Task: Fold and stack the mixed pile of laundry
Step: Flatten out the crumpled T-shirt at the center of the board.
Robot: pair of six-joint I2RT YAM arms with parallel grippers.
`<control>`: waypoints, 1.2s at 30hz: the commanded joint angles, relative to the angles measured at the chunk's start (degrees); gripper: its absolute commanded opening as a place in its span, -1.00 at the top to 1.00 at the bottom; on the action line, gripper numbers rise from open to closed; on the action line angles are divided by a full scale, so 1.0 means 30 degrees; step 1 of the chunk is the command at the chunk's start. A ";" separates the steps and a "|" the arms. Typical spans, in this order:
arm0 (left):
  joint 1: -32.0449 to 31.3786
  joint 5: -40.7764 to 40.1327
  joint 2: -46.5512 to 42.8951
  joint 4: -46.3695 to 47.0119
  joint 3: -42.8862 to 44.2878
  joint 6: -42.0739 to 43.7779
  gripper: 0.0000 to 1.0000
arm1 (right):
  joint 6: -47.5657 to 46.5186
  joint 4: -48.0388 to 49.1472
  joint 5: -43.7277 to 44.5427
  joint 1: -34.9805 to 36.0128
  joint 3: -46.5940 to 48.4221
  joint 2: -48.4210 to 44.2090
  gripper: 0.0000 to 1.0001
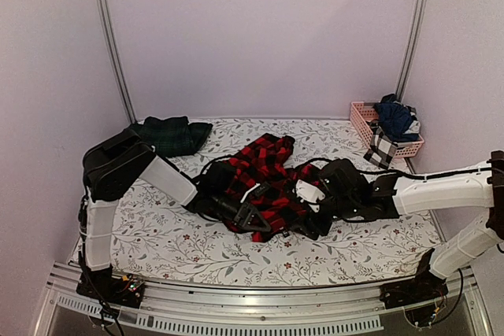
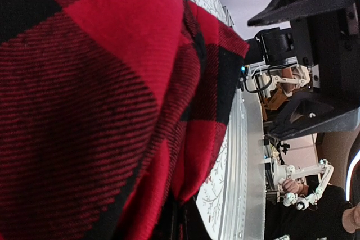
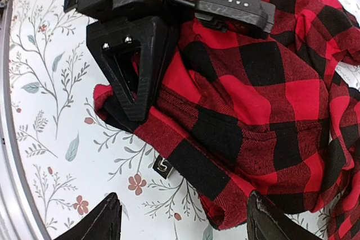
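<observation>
The red-and-black checked flannel shirt (image 1: 264, 175) lies crumpled in the middle of the table. My left gripper (image 1: 260, 222) is shut on its near hem. In the right wrist view the left gripper (image 3: 130, 91) pinches that corner of the shirt (image 3: 253, 94) just above the cloth. Red check fabric (image 2: 101, 111) fills the left part of the left wrist view, and the left jaw tips show at the bottom edge. My right gripper (image 3: 183, 223) stands open just over the same hem, close to the left one, holding nothing. A dark green tartan piece (image 1: 169, 133) lies at the back left. Dark navy clothes (image 1: 394, 116) sit in the basket.
A pink slatted basket (image 1: 364, 116) stands at the back right, with a black-and-white checked cloth (image 1: 382, 149) hanging over its front. The white leaf-patterned table cloth (image 1: 157, 234) covers the table. A small label (image 3: 163, 166) sticks out from the shirt's hem. A metal rail (image 1: 260, 293) runs along the near edge.
</observation>
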 commanded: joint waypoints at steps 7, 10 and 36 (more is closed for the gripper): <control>0.0636 0.1233 0.0978 -0.0675 0.0275 -0.0544 1.00 | -0.3974 0.1182 0.6529 0.1834 -0.0024 0.2430 -0.48; 0.0775 0.1449 0.1249 -0.0764 0.0339 -0.0687 1.00 | -0.4394 0.1519 0.8666 0.1878 0.0220 0.3425 -0.36; 0.3924 -1.0115 -1.0560 -0.1722 -0.4572 0.0951 -0.53 | 0.2002 0.0447 0.4485 0.2701 0.2560 0.2661 1.00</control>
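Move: The crumpled red-and-black T-shirt's hem runs between the hands. Its right end, where the open right hand will shut, is roughly 3 cm ahead of that hand, 2 cm to its right and 6 cm below; the small black tag lies level with it, 6 cm left and 7 cm down. For the left hand, still pinching the hem's left end, that right end is about 13 cm right, 3 cm ahead; the shirt's middle is some 13 cm ahead, 2 cm left. The hem's right end is pinched by the right hand, which sinks about 5 cm onto it, edging forward and tipping some 30 degrees, shuts, then lifts it back up about as far while moving left and a little back. The left hand keeps its hold at first, then opens, lets the hem go and travels forward and left over the shirt, about 8 cm each way, rising at the end. ##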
